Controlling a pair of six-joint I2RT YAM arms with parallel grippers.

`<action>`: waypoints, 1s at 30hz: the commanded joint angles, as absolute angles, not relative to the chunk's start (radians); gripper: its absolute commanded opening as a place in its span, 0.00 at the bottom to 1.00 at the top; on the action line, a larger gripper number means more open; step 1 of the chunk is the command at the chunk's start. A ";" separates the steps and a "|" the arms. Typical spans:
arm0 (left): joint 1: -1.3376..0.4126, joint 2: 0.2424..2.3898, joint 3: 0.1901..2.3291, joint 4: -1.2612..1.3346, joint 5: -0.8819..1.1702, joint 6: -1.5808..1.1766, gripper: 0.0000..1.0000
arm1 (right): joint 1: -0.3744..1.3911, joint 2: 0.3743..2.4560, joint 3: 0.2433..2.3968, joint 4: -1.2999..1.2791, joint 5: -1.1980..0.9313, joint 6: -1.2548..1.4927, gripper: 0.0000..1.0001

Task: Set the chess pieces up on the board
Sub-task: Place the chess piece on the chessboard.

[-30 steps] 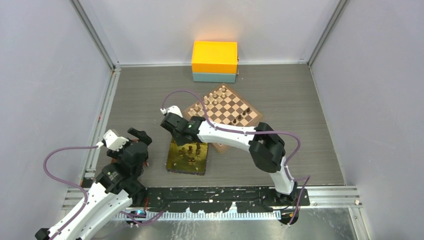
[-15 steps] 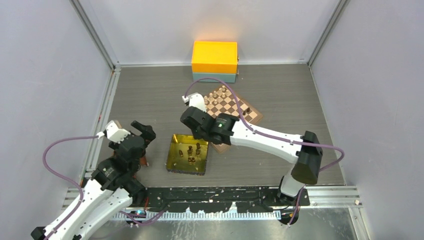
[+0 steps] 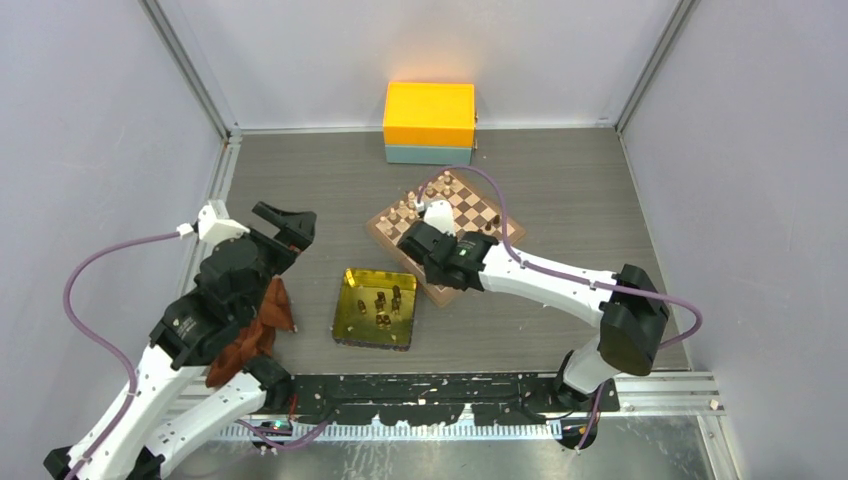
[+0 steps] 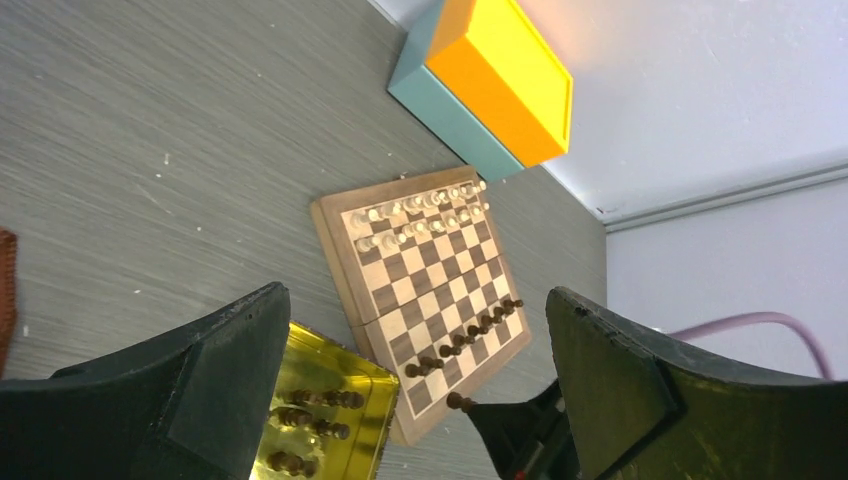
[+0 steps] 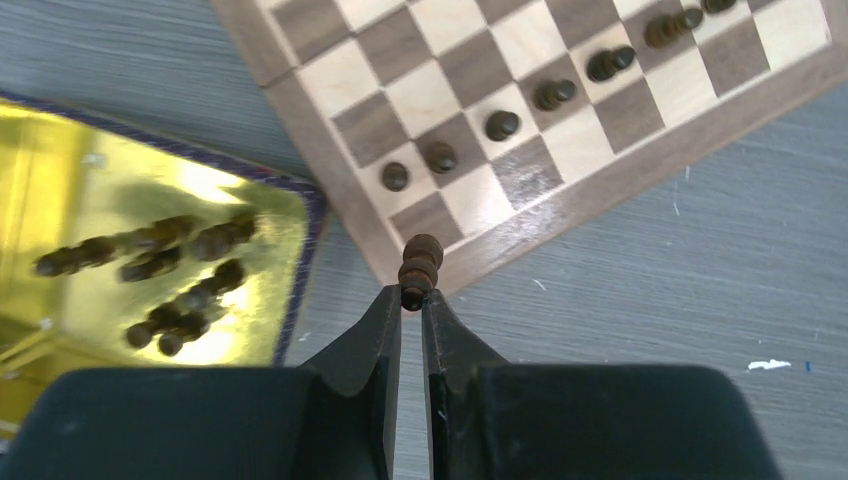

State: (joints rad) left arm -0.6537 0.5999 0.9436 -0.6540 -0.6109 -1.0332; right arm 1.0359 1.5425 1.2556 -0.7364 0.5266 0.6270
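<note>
The board lies tilted mid-table, also seen in the left wrist view and the right wrist view. Several dark chess pieces stand in a row along its near side, and more lie in the gold tray. My right gripper is shut on one dark chess piece, which sticks out past the fingertips just above the board's near corner border. From the left wrist view that held piece hangs beside the board's edge. My left gripper is open and empty, raised left of the tray.
The gold tray sits just left of the board's near corner. Pale pieces fill the board's far rows. An orange box on a teal base stands at the back wall. A brown cloth lies under the left arm.
My right gripper has carried the dark piece from above the tray rightward to the board's near corner. The left arm has lifted and swung back, uncovering the brown cloth.
</note>
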 commanded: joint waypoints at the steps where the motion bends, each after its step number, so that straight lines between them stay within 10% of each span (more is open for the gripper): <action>1: -0.659 0.678 1.030 -0.613 -0.572 -1.031 1.00 | 0.971 1.514 1.203 -0.663 0.478 0.676 0.01; 30: -0.676 0.719 1.044 -0.491 -0.585 -0.969 1.00 | 0.897 1.633 1.181 -0.610 0.352 0.677 0.01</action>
State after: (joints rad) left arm -0.6739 0.7204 1.0447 -0.5617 -0.5823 -0.9882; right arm 0.9115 1.6386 1.1893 -0.6479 0.3576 0.6624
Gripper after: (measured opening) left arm 0.995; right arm 0.168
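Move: Below the right hand, which already grips a dark chess piece, lies the board's empty near corner square, roughly 10 cm down, 2 cm ahead and 1 cm to the right. The nearest standing pawn is 2 cm farther out and 2 cm left of that square, a second one 4 cm farther out and level with it sideways. The gold tray lies about 12 cm left of the hand and 4 cm back. From the left hand the square is about 26 cm right, 2 cm ahead and 26 cm below. Sinking about 5.5 cm towards the board's near corner square, the right hand carries the dark piece first down and some 2.5 cm to the right, then eases nearly 2 cm back left as it goes on down, tipping its fingers about 10 degrees further downward and keeping its grip; it then stays low. The empty, open left hand rises while edging forward and right. ##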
